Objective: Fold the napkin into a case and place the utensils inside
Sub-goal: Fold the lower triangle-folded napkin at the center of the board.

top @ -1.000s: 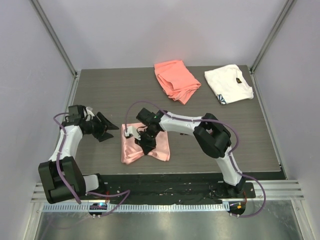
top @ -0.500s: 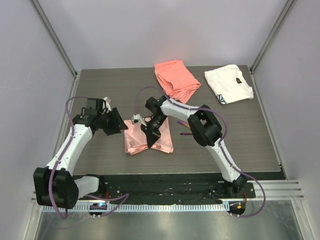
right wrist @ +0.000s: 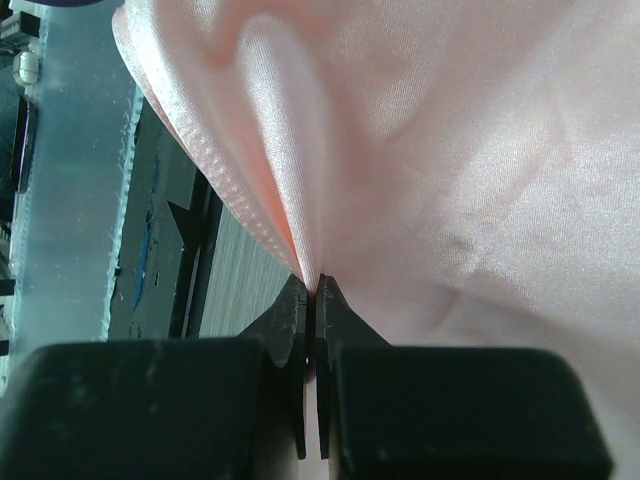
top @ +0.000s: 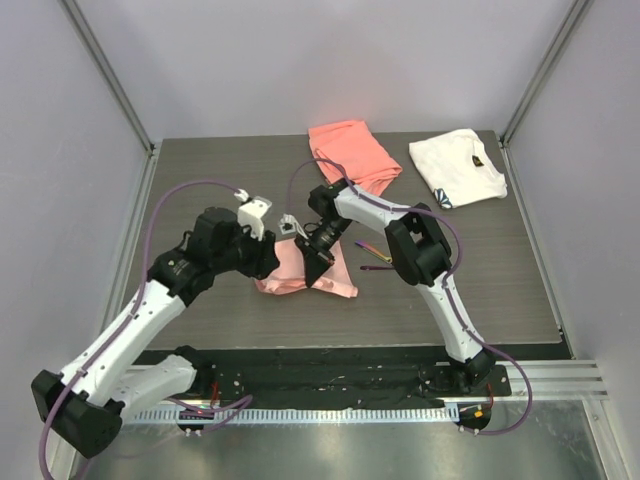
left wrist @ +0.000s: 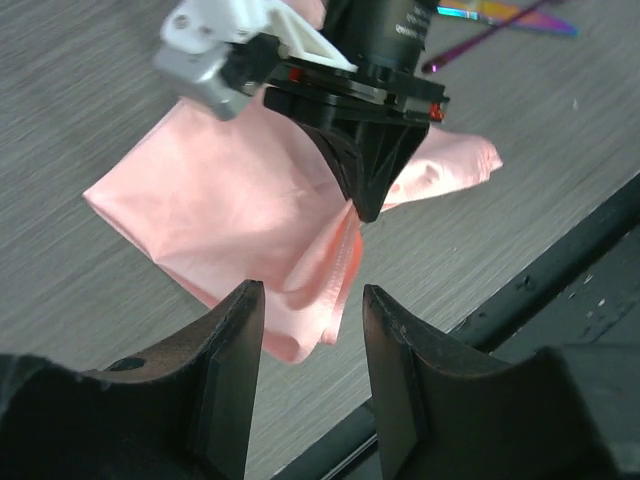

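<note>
The pale-pink napkin [top: 295, 272] lies loosely folded in front of the arms, and no case shape shows. My right gripper [top: 322, 258] is shut on a raised fold of it, the satin napkin [right wrist: 450, 150] filling the right wrist view above the right gripper [right wrist: 312, 285]. My left gripper [top: 270, 265] is at the napkin's left side. In the left wrist view the left gripper [left wrist: 308, 295] is open, and the napkin's [left wrist: 220, 200] hanging fold sits just beyond its tips, below the right gripper [left wrist: 368, 205]. A rainbow-coloured utensil and a purple one [top: 372, 256] lie right of the napkin, and the utensils [left wrist: 500, 14] also show at the top of the left wrist view.
A coral-orange cloth [top: 352, 160] lies folded at the back centre, with a white cloth [top: 457, 167] bearing a dark mark at the back right. The dark front rail [left wrist: 560, 260] runs close to the napkin's near edge.
My left arm has swung right, up to the napkin, with its jaws narrowing. The right gripper has drawn the pinched fold up and away from the front, shifting the napkin slightly right.
</note>
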You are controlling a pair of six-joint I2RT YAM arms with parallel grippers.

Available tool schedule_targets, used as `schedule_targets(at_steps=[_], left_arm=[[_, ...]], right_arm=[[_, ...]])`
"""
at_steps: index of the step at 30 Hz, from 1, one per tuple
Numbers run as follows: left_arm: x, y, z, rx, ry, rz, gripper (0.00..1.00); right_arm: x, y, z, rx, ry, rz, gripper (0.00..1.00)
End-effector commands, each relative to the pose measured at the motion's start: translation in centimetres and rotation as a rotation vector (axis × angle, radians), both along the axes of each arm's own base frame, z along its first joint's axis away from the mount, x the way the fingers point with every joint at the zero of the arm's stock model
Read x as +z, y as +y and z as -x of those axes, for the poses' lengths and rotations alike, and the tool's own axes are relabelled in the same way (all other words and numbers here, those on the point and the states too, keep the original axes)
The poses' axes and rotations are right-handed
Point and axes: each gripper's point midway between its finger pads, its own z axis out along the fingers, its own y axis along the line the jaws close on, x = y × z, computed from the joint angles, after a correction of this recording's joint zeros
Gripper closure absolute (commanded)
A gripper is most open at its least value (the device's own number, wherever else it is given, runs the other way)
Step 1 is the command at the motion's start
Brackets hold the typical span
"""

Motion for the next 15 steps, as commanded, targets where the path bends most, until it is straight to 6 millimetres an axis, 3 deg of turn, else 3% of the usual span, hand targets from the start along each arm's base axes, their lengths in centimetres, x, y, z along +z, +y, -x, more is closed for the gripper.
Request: schedule_targets(at_steps=[1, 6, 15], left_arm=[[-1.5, -2.0, -0.2, -0.177, -0.066, -0.138, 0.52], [-3.3, -3.8, 0.9, -0.302, -0.050, -0.176, 0.52], [-6.7, -4.7, 1.9, -0.373, 0.011, -0.318, 0.51]], right_arm=[[1.2, 0.6, 0.2, 0.016, 0.003, -0.041, 0.99], [1.2, 0.8, 0.0, 0.013, 0.004, -0.043, 0.99], [1.0, 0.8, -0.1, 0.010, 0.008, -0.034, 0.99]])
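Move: The napkin's raised near fold, pinched at its middle by my right hand, has its left stretch about 4 cm right of my left hand, 2 cm ahead and 16 cm below. My right fingertips are some 8 cm right and 2 cm ahead of my left hand; the napkin's left near corner is straight below and 1 cm ahead, the utensils 22 cm right and 8 cm ahead. From my right hand, that left stretch is 4 cm left, level in depth and 2 cm lower. I sink my left hand about 6 cm towards the left stretch of the napkin's fold, bringing it some 4 cm right, in beside my right gripper, and easing it back about 2 cm. The wrist swings clockwise roughly 20 degrees and its left side rolls up, fingers staying half open and still clear of the cloth. My right hand holds still and keeps its pinch on the fold. ##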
